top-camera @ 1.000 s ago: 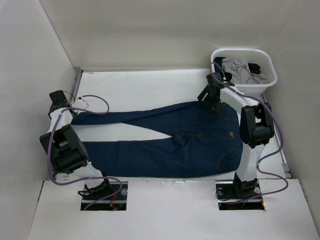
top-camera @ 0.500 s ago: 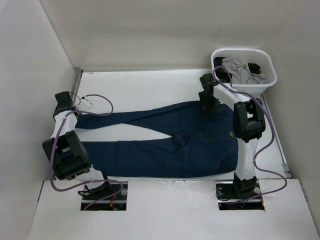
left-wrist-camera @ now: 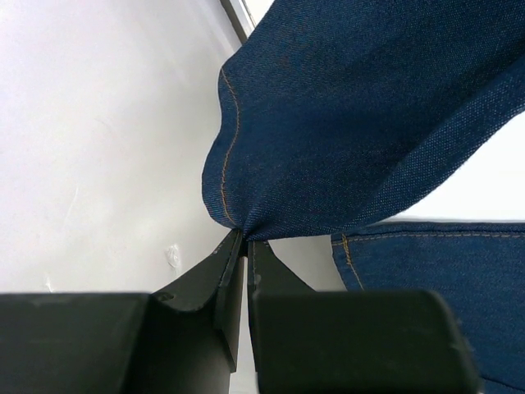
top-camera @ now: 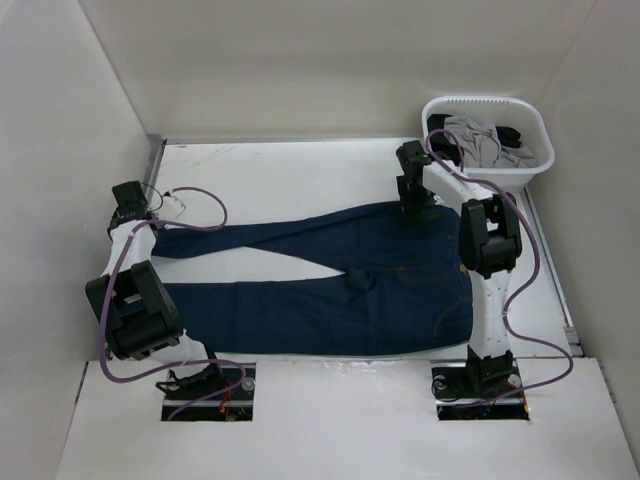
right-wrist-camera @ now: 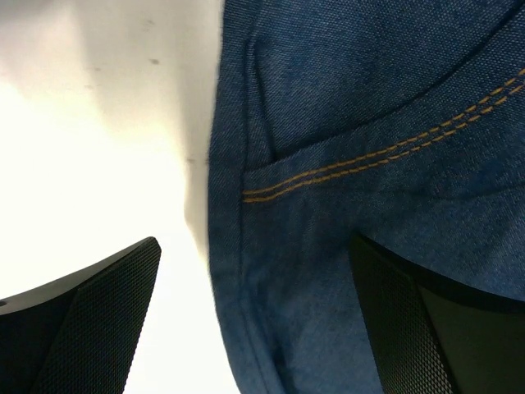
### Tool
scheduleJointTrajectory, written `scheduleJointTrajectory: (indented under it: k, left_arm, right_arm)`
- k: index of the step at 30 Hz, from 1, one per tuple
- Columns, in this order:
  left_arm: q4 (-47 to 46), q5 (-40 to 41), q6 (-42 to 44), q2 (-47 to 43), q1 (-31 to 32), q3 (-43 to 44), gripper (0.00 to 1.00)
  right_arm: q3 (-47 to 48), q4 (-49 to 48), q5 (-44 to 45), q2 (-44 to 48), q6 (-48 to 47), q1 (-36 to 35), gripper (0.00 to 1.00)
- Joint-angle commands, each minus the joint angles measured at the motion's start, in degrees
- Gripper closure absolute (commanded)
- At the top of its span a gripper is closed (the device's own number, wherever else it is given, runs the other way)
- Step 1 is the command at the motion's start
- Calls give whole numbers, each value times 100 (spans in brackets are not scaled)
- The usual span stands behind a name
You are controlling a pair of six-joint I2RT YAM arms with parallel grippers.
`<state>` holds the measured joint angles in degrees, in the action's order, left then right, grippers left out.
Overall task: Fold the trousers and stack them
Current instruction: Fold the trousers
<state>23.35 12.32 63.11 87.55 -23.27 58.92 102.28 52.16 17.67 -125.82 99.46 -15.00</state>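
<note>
The trousers (top-camera: 330, 275) are dark blue jeans lying flat on the white table (top-camera: 280, 175), with the legs pointing left and the waist on the right. My left gripper (top-camera: 138, 222) is at the hem of the far leg. In the left wrist view that gripper (left-wrist-camera: 244, 242) is shut on a pinch of the hem, and the denim (left-wrist-camera: 353, 123) rises from its tips. My right gripper (top-camera: 412, 207) stands at the far corner of the waist. In the right wrist view it (right-wrist-camera: 262, 304) is open, one finger over bare table and the other over the denim (right-wrist-camera: 344, 123), straddling the jeans' edge.
A white laundry basket (top-camera: 480, 101) stands at the back right, holding a light grey garment (top-camera: 470, 135) and a black one (top-camera: 512, 135). White walls close in the table on the left, back and right. Purple cables loop beside both arms.
The right gripper has turned and moved slightly left, staying open. The left gripper has shifted slightly right with the hem still held.
</note>
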Motion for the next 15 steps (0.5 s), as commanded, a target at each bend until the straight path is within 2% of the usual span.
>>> scheduleJointTrajectory:
  k: [1,3,6,7,8,9,12,15]
  left_arm:
    - [-86,43,-219,-246,81,452,100]
    - [98,8,-518,-308,81,944,100]
    - [598,-176,-783,-309,55,1508,100]
    - [705,-229,-783,-335,28,1552,100]
    - [732,-247,-739,-361,-7,1535,100]
    - [732,-247,-695,-387,-50,1457,100]
    - [575,-256,-494,-458,-252,1150,100]
    - [215,-247,-291,-502,-498,894,100]
  right_arm:
    - [231,312,-184,-214,135,20,0]
    - [170,242,-325,-267,161,20,12]
    - [64,14,-378,-277,214,28,46]
    - [-6,-65,-361,-242,258,28,75]
    - [-93,-144,-387,-198,293,46,97]
    - [-164,-206,-422,-154,311,63,100]
    - [-479,-373,-414,135,145,108,100]
    - [-1085,-864,-370,758,-381,90,100]
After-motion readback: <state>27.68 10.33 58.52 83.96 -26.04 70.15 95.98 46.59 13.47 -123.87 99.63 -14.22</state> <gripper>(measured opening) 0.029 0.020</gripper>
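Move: The right gripper is open over the trousers' far edge, beside the pocket stitching: the edge to pinch lies about 1 cm ahead and 2 cm below. From there the crotch is some 16 cm left and 18 cm back, the white basket roughly 18 cm right and 10 cm ahead. The left gripper holds the far leg's hem corner; the near leg's hem lies some 20 cm back, 1 cm right and 10 cm below it. Close the right gripper fully on the trousers' far edge beside the pocket stitching, settling it a centimetre or so down as the fingers shut. Meanwhile keep the left grip on the far leg's hem corner and lift it quickly, about 9 cm, swinging forward a few centimetres, then partly back and slightly left, away from the crotch, with the fingertips tilting up some 10 degrees. ##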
